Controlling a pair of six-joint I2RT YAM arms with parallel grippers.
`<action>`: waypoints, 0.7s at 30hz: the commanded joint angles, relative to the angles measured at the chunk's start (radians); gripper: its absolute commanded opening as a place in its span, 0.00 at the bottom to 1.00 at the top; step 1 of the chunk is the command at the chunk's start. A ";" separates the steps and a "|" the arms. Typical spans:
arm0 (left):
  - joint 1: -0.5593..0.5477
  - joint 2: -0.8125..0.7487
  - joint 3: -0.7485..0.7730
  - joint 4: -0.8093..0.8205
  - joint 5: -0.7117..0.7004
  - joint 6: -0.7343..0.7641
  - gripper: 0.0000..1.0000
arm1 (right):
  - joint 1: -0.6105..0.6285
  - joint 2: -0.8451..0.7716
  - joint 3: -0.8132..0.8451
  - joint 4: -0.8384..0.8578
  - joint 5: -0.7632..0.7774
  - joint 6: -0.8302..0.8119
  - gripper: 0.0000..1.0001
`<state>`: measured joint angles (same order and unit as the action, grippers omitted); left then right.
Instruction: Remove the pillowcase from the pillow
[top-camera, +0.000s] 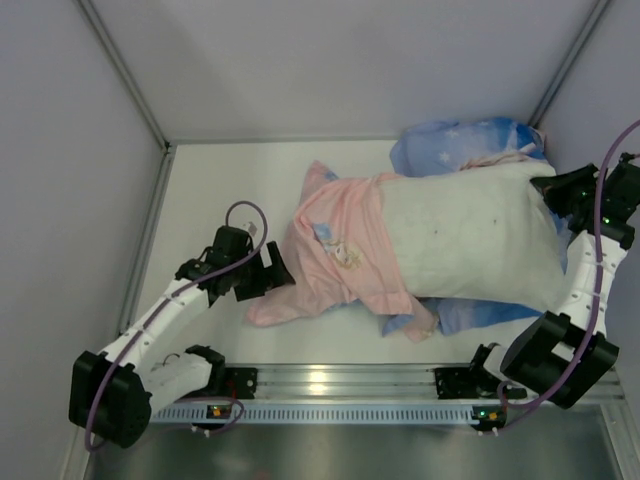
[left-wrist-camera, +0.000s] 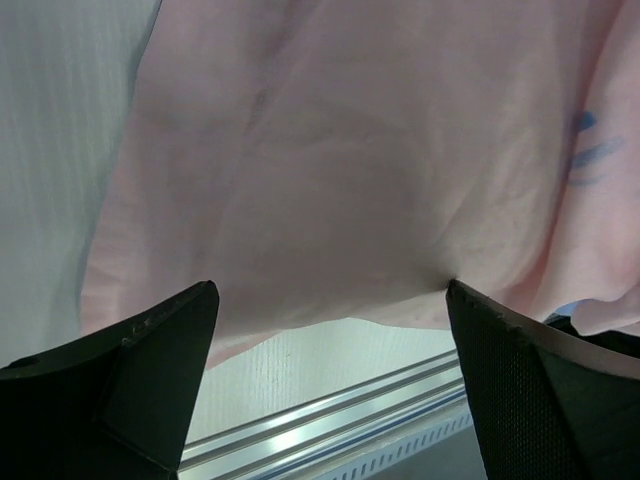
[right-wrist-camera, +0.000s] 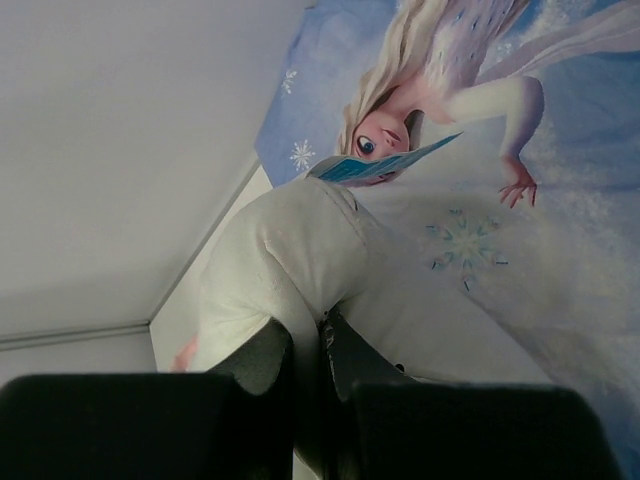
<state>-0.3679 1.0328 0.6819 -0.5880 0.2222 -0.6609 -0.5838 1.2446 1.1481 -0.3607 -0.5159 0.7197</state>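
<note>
The plain white pillow (top-camera: 470, 235) lies across the table's right half. The pillowcase (top-camera: 335, 250), pink side out with a little blue print, is bunched over the pillow's left end and trails left. My left gripper (top-camera: 278, 276) is at the pillowcase's left edge. In the left wrist view the gripper (left-wrist-camera: 330, 345) is open, with the pink pillowcase (left-wrist-camera: 350, 170) hanging just beyond the fingertips (left-wrist-camera: 165, 340). My right gripper (top-camera: 553, 190) is at the pillow's far right corner. In the right wrist view it (right-wrist-camera: 322, 335) is shut on a fold of the white pillow (right-wrist-camera: 290, 250).
A second blue Elsa-print fabric (top-camera: 460, 145) lies behind and under the pillow, showing at its near edge (top-camera: 480, 315) and in the right wrist view (right-wrist-camera: 480, 130). An aluminium rail (top-camera: 330, 380) runs along the near edge. Grey walls stand close on the left, back and right.
</note>
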 joint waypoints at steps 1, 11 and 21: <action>0.004 0.009 -0.044 0.152 0.026 -0.075 0.99 | -0.024 -0.020 0.047 0.131 -0.002 0.027 0.00; 0.004 0.053 -0.127 0.243 0.104 -0.092 0.44 | -0.022 -0.017 0.062 0.146 -0.044 0.050 0.00; 0.004 -0.089 -0.124 0.192 0.092 -0.112 0.00 | -0.024 -0.023 0.053 0.161 -0.062 0.058 0.00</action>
<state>-0.3672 1.0012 0.5381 -0.4072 0.3084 -0.7616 -0.5858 1.2446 1.1481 -0.3279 -0.5697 0.7486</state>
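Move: The pillowcase's loose end lies spread almost right under the open left hand, about 4 cm below, 1 cm back and 2 cm to its right. Its bunched fold is some 13 cm right and 4 cm ahead; the white pillow's middle, about 37 cm right and 6 cm ahead. From the right hand, already gripping the pillow's far corner, that loose end lies roughly 50 cm left, 16 cm back and 20 cm lower. Left hand sinks some 3 cm, pinches the pillowcase's loose end, rises slightly; right keeps its pillow grip. ##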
